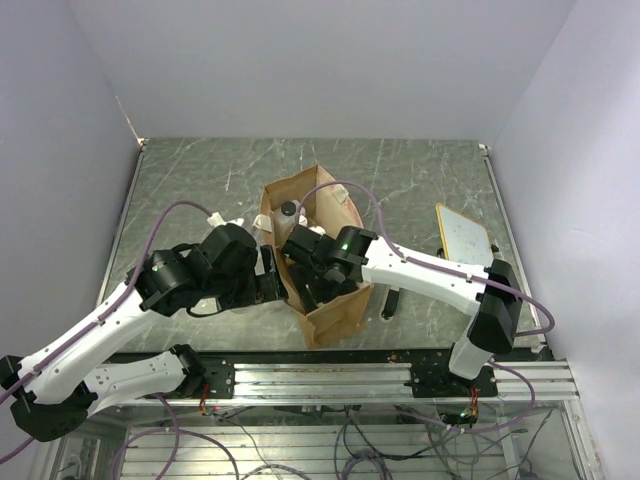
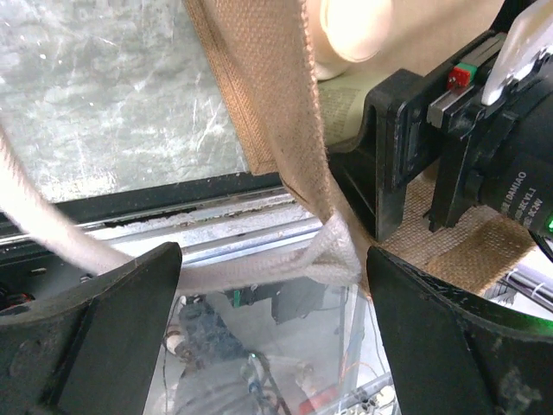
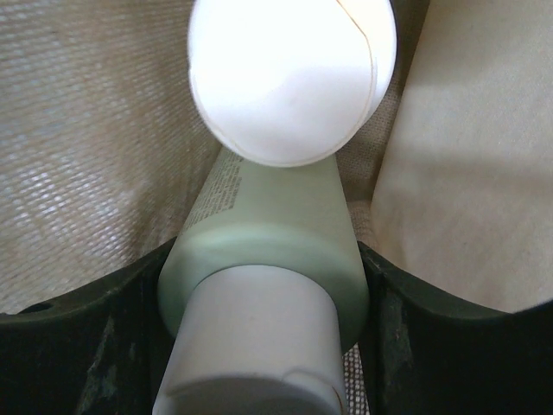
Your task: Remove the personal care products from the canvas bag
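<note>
The tan canvas bag (image 1: 335, 300) stands at the table's middle. My right gripper (image 1: 308, 272) reaches down into it. In the right wrist view it (image 3: 263, 285) is shut on a pale green bottle with a white cap (image 3: 268, 251), its fingers pressed to both sides. A white round bottle end (image 3: 289, 78) and a cream bottle (image 3: 467, 173) lie beside it in the bag. A black-capped bottle (image 1: 289, 212) shows at the bag's far end. My left gripper (image 2: 275, 337) is open at the bag's left rim. The cream strap handle (image 2: 259, 272) lies between its fingers.
A white wood-framed board (image 1: 463, 232) lies at the right. A black thing (image 1: 391, 303) lies just right of the bag. Small pale things (image 1: 222, 219) lie left of the bag, partly hidden by my left arm. The metal rail (image 1: 400, 360) runs along the near edge.
</note>
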`<state>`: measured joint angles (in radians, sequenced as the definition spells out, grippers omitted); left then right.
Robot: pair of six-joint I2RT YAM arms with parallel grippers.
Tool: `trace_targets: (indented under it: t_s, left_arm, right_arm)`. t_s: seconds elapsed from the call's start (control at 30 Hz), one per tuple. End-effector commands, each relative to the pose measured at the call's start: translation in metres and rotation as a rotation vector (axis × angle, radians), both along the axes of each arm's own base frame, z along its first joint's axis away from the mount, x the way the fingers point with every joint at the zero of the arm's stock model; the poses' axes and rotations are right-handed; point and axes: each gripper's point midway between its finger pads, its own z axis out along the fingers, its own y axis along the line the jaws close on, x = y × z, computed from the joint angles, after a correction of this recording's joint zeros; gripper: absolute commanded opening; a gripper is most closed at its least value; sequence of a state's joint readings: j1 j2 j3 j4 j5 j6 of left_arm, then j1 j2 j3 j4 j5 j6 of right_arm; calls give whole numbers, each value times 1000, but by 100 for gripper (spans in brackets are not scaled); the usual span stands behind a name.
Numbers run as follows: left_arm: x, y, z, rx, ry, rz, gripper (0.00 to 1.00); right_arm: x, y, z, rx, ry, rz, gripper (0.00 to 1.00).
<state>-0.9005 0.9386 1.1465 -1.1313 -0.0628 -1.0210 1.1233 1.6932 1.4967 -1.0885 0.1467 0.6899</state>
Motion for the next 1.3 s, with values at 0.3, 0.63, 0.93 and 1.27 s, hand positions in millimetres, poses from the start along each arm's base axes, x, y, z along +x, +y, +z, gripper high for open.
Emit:
trace_targets:
  t_s: [0.3,0.63,0.93,1.27]
  left_arm:
    - [18,6,41,-54,-138,77,99]
    - [19,12,47,-34,-159,79,99]
    - [25,16,61,-31,-201,102,99]
    - [39,16,77,-24,-269,125,99]
  right_arm:
    - [10,20,74,316,11,-43,0]
    - [40,6,123,518,61,-129,0]
    - [69,-4,156,684,102,-172,0]
    - [100,-16,227,899,58,-199,0]
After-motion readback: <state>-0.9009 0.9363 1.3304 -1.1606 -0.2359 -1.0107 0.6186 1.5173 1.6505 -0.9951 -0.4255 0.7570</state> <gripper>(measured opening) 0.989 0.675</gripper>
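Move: The right fingers already hold the green bottle inside the canvas bag, its middle about 5 cm below them. One white bottle stands roughly 4 cm ahead and 3 cm left of that hand, a second about 10 cm ahead and 1 cm left, both some 5 cm lower. The open bag mouth centres about 8 cm ahead, 1 cm left and 4 cm higher. From the left hand the green bottle lies some 11 cm right, 1 cm ahead and 14 cm below. Still pinching the green bottle near its capped end, the right hand draws it up about 15 cm, at first almost straight, then also forward some 9 cm along the bag mouth. Its wrist rolls nearly 40 degrees so that the bottle's base swings left. The open, empty left hand rises about 6 cm and a little forward, away from the bag's left rim. ##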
